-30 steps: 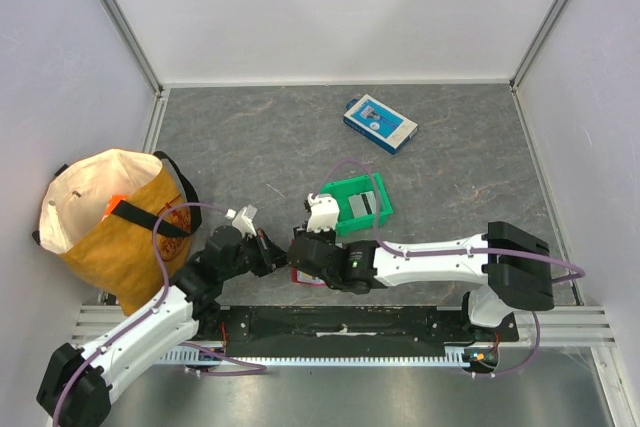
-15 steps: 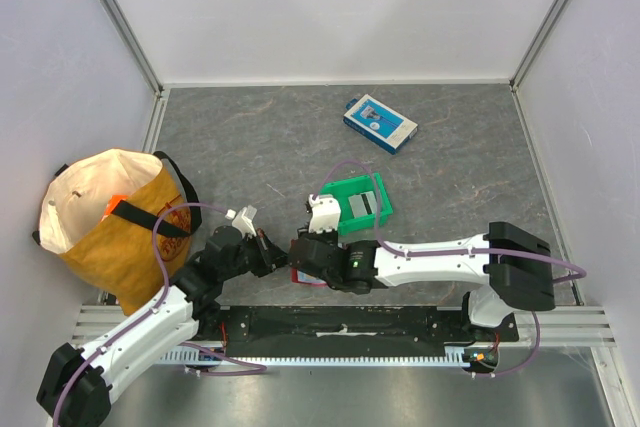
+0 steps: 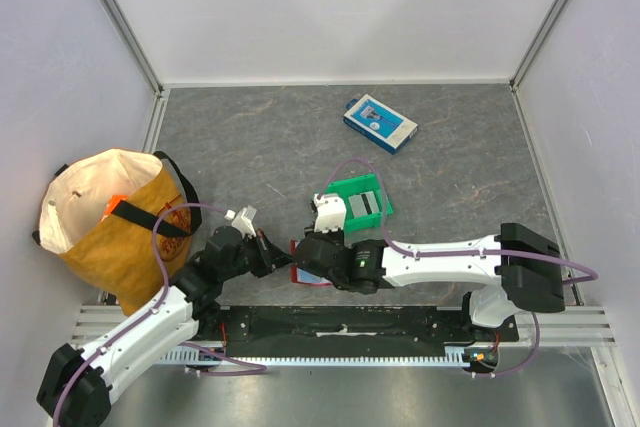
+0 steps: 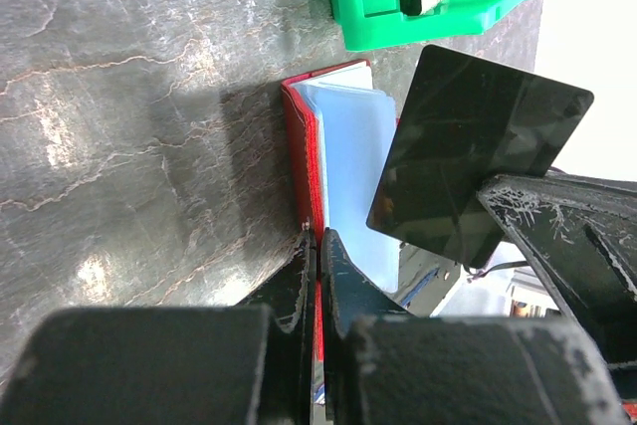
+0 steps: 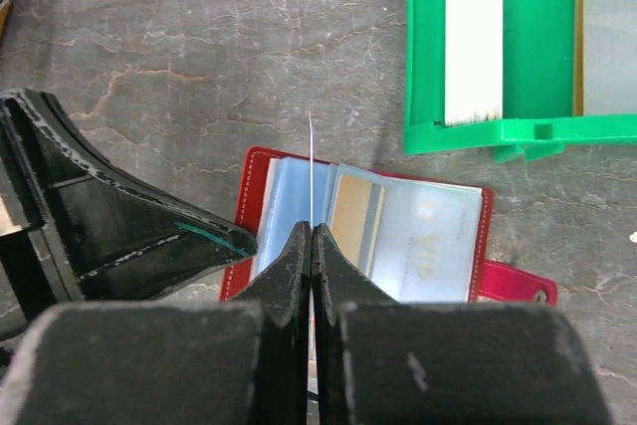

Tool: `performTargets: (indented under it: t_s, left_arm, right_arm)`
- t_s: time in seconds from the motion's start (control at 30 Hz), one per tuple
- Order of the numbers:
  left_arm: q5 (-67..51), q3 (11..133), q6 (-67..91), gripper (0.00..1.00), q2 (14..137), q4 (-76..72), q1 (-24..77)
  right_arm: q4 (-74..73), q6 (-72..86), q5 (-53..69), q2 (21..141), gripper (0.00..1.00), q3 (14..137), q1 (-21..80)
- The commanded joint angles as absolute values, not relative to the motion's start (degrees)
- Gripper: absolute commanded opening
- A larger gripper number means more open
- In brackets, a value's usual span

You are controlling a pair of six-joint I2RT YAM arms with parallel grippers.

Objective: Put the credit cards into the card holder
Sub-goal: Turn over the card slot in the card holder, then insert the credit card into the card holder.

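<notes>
The red card holder (image 5: 261, 194) lies open on the table, its clear sleeves showing. A tan-yellow credit card (image 5: 353, 221) sits in one sleeve, and a pale card marked VIP (image 5: 430, 244) in the one beside it. My left gripper (image 4: 317, 236) is shut on the holder's red cover (image 4: 302, 146) at its edge. My right gripper (image 5: 312, 229) is shut on a black credit card (image 4: 478, 156), held upright over the open sleeves. That card shows only as a thin edge (image 5: 311, 166) in the right wrist view.
A green bin (image 3: 362, 202) stands just beyond the holder, with a white card (image 5: 473, 37) and a grey card (image 5: 607, 42) upright in it. A blue-and-white box (image 3: 380, 123) lies farther back. A tan bag (image 3: 110, 222) stands at the left edge.
The right arm has shifted slightly to the right with the black card still in its grip. The left arm has stayed still on the holder.
</notes>
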State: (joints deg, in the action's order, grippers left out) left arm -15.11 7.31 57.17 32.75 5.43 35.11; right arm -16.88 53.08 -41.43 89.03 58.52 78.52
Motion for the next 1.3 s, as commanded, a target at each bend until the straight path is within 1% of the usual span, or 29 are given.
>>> performTargets:
  t_s: [0.0,0.37,0.57,0.6,0.7,0.77,1.0,1.27]
  left_arm:
    - [-14.5,8.3,57.1,0.02,31.6,5.8,35.2]
    - [-12.8,7.4,56.4,0.02,32.8,7.2,35.1]
    - [-12.0,5.7,56.6,0.02,36.3,5.7,35.1]
    - [-11.9,5.5,56.6,0.02,36.7,5.6,35.0]
    - [-10.7,5.3,56.4,0.02,38.2,6.4,35.1]
    - [-10.2,5.2,56.4,0.02,38.8,6.9,35.1]
    - [-9.8,4.6,56.8,0.02,38.0,7.2,35.1]
    - [-9.8,4.7,57.0,0.02,38.0,7.6,35.1]
  right_arm:
    - [-19.5,53.6,-44.8,86.6,0.0,57.1,78.5]
    - [-20.8,55.0,-43.1,82.6,0.0,53.0,78.5]
    - [-17.4,52.8,-37.5,79.8,0.0,51.2,77.6]
    - [-15.5,52.2,-35.7,79.2,0.0,50.1,77.1]
    - [-7.4,51.8,-24.2,76.2,0.0,45.8,73.6]
    - [-2.5,52.6,-19.9,74.5,0.0,42.4,71.7]
    - [1.1,55.1,-16.4,73.3,0.0,37.1,66.6]
    - [1.1,51.9,-14.2,74.6,0.0,36.0,59.4]
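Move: The left gripper pinches the card holder's raised left edge; the half-turned card slot lies about 3 cm right and 2 cm below it. From the right gripper, which holds the black card, that slot is some 3 cm left, 1 cm ahead and 7 cm below. The holder's middle is about 1 cm left and 1 cm ahead of the right gripper, 10 cm down; the green box is roughly 9 cm right, 17 cm ahead and 9 cm down. Sweep the right gripper, black card still pinched, about 4 cm right across the holder to take the slot over, then on right and down some 2 cm, tilting the fingers downward, and finish forward. Keep the left grip on the cover edge and, as the right sweep ends, lower that edge about 5 cm towards the table, easing a little left. ##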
